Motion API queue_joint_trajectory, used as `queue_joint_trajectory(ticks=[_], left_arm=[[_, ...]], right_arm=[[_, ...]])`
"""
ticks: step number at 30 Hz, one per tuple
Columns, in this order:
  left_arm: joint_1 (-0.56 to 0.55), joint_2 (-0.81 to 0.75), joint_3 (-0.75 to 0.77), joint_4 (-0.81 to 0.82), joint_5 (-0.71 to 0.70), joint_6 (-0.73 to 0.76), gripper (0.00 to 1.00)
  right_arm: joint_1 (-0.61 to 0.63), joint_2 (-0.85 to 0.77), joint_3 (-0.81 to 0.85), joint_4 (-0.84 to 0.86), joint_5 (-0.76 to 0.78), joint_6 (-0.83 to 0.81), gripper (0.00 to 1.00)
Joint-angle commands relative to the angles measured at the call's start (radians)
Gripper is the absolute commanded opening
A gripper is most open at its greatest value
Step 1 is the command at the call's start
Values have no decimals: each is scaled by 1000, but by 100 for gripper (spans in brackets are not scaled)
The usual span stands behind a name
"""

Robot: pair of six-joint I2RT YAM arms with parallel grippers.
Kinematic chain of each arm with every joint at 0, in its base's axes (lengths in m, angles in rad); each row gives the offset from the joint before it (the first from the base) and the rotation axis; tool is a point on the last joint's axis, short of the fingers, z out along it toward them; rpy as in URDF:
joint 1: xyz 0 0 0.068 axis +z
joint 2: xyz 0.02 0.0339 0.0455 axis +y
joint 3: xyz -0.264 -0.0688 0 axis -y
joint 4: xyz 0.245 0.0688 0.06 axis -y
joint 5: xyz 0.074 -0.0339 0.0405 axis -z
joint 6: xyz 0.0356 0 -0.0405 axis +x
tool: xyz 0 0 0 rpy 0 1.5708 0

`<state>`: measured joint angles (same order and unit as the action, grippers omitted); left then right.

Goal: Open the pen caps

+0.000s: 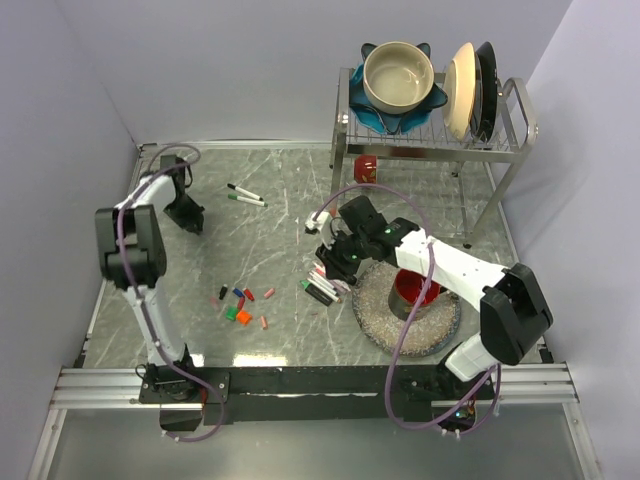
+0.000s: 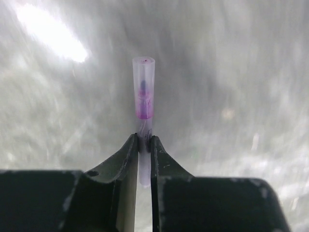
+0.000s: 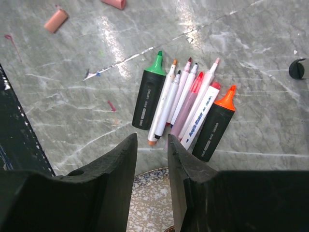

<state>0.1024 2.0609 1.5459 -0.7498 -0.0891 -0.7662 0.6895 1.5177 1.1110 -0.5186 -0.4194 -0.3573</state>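
My left gripper (image 2: 144, 140) is shut on a slim translucent piece (image 2: 144, 92) with purple inside; whether it is a cap alone or a capped pen I cannot tell. It hovers at the table's far left (image 1: 188, 215). Loose pen caps (image 1: 240, 300) in red, blue, green, black and orange lie scattered near the front middle; pink ones (image 3: 55, 20) show in the right wrist view. My right gripper (image 3: 152, 145) stands open and empty just above a row of uncapped markers (image 3: 186, 104), among them a green highlighter (image 3: 148, 99) and an orange one (image 3: 215, 125).
Two capped pens (image 1: 245, 195) lie at the back middle. A speckled plate (image 1: 440, 320) with a red cup (image 1: 415, 290) sits under the right arm. A dish rack (image 1: 430, 140) with bowls and plates stands at the back right. A black foot of the rack stands apart.
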Motion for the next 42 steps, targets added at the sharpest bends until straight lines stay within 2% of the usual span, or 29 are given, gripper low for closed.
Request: queue_joint_trajectory(ticks=[1,5,7,8,10,11,13,15,17,18,19,21,23,26,30,36,42], left_arm=[[-7,-220,-176,307,179,149,2],[-10,-425,-367,470,319,153,1],[-10,-574,-456,570,476,128,1],[-12,-629,-572,727,547,110,1],[-30,-802,-691,878,652,46,1],[-42,-858,-781,920,660,30,1],[-98,-1011,-867,1056,661,-36,1],[-200,-1143,-992,1180,632,-83,1],[-277,-1217,-1093,1243,541,-137,1],[-350,-1279,-1122,1271,505,-154,1],[-384,-1304,-1145,1318,476,-178,1],[-468,-1353,-1201,1356,395,-202,1],[-524,-1363,-1230,1405,352,-225,1],[-622,-1345,-1238,1418,272,-226,1],[-746,-1280,-1241,1469,168,-228,1],[-848,-1171,-1212,1541,101,-222,1],[-888,-1107,-1196,1584,91,-229,1]], right_arm=[[-4,-73,15,2,-44,-19,39],[-4,-146,-20,23,-96,-42,40],[-2,-211,-39,55,-96,-48,41],[-4,-235,-59,68,-98,-55,42],[-10,-307,-76,97,-97,-65,43],[-18,-333,-97,110,-101,-66,44],[-48,-407,-115,153,-120,-60,45],[-79,-471,-135,179,-133,-37,47],[-97,-502,-149,215,-169,0,54],[-111,-513,-152,227,-200,18,57],[-134,-508,-157,251,-281,40,67],[-146,-455,-154,241,-393,92,72],[-136,-400,-126,210,-506,119,73],[-110,-326,-125,222,-538,167,72],[-77,-309,-163,334,-558,257,71],[-79,-298,-220,449,-553,399,70],[-77,-261,-215,482,-549,492,68]])
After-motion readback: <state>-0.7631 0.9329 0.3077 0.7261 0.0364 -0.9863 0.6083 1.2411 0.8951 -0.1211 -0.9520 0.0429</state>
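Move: The left hand, low over the far left of the table, already grips the purple pen; the right gripper it is taken to is about 36 cm to its right, 18 cm back and 9 cm higher. Two dark-tipped pens lie 13 cm right and 9 cm ahead of the left hand; the loose caps are 11 cm right and 18 cm back. From the right hand, the purple pen is some 36 cm left, 18 cm ahead and 9 cm lower; the row of pens lies 4 cm left, 3 cm ahead and 10 cm below. Up, back and to its right the left hand carries the purple pen, about 30 cm sideways, swinging its fingers up from pointing down to face the right gripper, then sinking slightly at the end while still going right. The right hand rises some 14 cm over the row of pens, drops back a few centimetres, draws back about 6 cm, rolls its left side up and opens wider towards the purple pen. ##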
